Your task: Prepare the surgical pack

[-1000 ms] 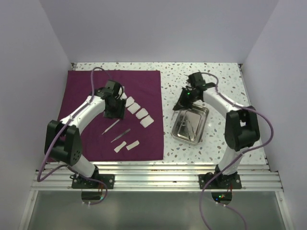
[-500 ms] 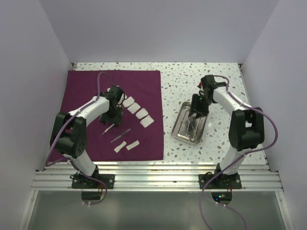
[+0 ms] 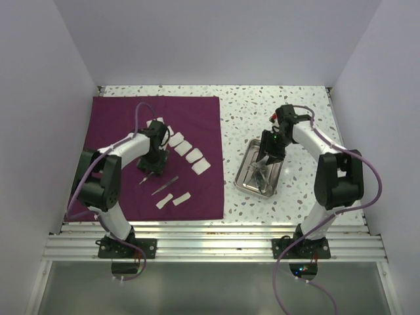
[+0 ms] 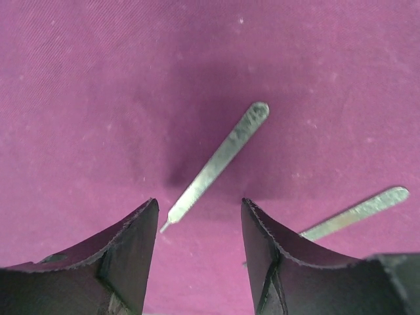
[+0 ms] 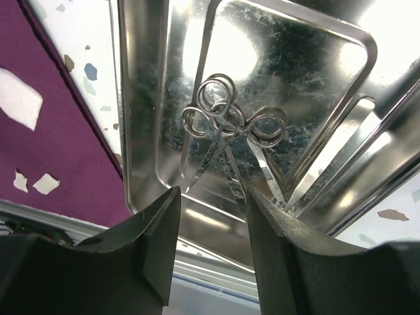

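The maroon cloth (image 3: 111,125) lies flat on the left of the table. On it are a row of white gauze pads (image 3: 187,154) and two slim metal instruments (image 3: 143,178) (image 3: 165,184). My left gripper (image 3: 152,167) hovers open just above the nearer instrument (image 4: 220,161), whose thin tip points into the gap between the jaws (image 4: 200,216). The second instrument (image 4: 357,213) runs behind the right finger. The steel tray (image 3: 272,180) stands on the right. My right gripper (image 3: 266,157) is open low over it, and the scissors (image 5: 223,125) lie loose in the tray (image 5: 138,98) ahead of the jaws (image 5: 213,200).
Two smaller gauze pieces (image 3: 173,199) lie near the cloth's front edge. A flat metal tool (image 5: 328,157) rests along the tray's right wall. Speckled tabletop (image 3: 262,105) surrounds the tray, white walls close in three sides, and an aluminium rail (image 3: 210,230) runs along the front.
My right gripper has moved from the tray's far corner to over its middle and has opened. My left gripper has slid nearer along the cloth, down over the slim instrument.
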Action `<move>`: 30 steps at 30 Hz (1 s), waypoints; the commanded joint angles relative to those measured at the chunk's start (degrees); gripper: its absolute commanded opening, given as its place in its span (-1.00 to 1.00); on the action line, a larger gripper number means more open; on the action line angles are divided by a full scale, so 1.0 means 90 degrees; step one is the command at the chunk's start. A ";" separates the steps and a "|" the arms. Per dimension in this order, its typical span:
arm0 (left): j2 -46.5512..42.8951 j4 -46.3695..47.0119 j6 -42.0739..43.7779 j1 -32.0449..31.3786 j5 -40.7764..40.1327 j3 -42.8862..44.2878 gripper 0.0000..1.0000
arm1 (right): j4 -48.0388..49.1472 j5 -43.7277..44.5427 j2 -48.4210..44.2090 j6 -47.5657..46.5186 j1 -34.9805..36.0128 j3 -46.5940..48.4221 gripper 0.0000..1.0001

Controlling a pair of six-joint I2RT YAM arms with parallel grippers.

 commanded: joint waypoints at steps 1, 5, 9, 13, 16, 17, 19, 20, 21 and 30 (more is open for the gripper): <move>0.0159 0.0424 0.0425 0.0131 0.0173 -0.0045 0.13 | 0.0077 -0.0276 -0.0398 -0.0094 0.0024 -0.0082 -0.04; 0.0345 0.0522 0.0513 0.0267 0.0338 -0.0016 0.08 | 0.0116 -0.0354 -0.0447 -0.0094 0.0024 -0.0160 -0.05; 0.0530 0.0620 0.0523 0.0346 0.0582 -0.0055 -0.13 | 0.0155 -0.0432 -0.0486 -0.0084 0.0033 -0.0180 -0.06; 0.0677 0.0659 0.0523 0.0356 0.0681 -0.0152 -0.31 | 0.0146 -0.0442 -0.0467 -0.0064 0.0160 -0.0151 -0.07; 0.0697 0.0698 0.0523 0.0414 0.0759 -0.0152 -0.43 | 0.0175 -0.0442 -0.0467 -0.0016 0.0268 -0.0131 -0.07; 0.0716 0.0698 0.0523 0.0414 0.0759 -0.0152 -0.45 | 0.0194 -0.0452 -0.0477 -0.0016 0.0287 -0.0141 -0.07; 0.0755 0.0659 0.0523 0.0424 0.0779 -0.0114 -0.57 | 0.0214 -0.0452 -0.0477 0.0023 0.0385 -0.0112 -0.07; 0.0755 0.0630 0.0523 0.0424 0.0769 -0.0104 -0.65 | 0.0204 -0.0433 -0.0457 0.0053 0.0424 -0.0102 -0.08; 0.0726 0.0620 0.0523 0.0424 0.0769 -0.0074 -0.69 | 0.0195 -0.0423 -0.0457 0.0053 0.0501 -0.0082 -0.08; 0.0317 0.0151 0.0114 0.0424 0.0700 0.0160 -1.00 | 0.0292 -0.0442 -0.0243 0.0453 0.1341 0.0367 -0.08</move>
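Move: Almost under the left hand's open fingers lies the slim instrument, its middle about 1 cm ahead, 1 cm to the right and 2 cm below. The second instrument lies some 4 cm back and 6 cm to the right, with two small gauze strips behind it: the nearer 9 cm back and 6 cm right, the other 8 cm back and 12 cm right. From the right hand, over the tray (middle about 1 cm left, 6 cm below), the slim instrument is roughly 42 cm left, 3 cm back, 7 cm below. Sinking about 1.5 cm onto the purple cloth, the left hand eases about 1 cm right, tips some 5 to 10 degrees so its left side drops, and closes from half open to shut, pinching the slim instrument near its middle. Meanwhile the right hand, empty and still half open, slides with gathering speed about 6 cm left and a little back, from over the tray towards the cloth, turning slightly counter-clockwise. ##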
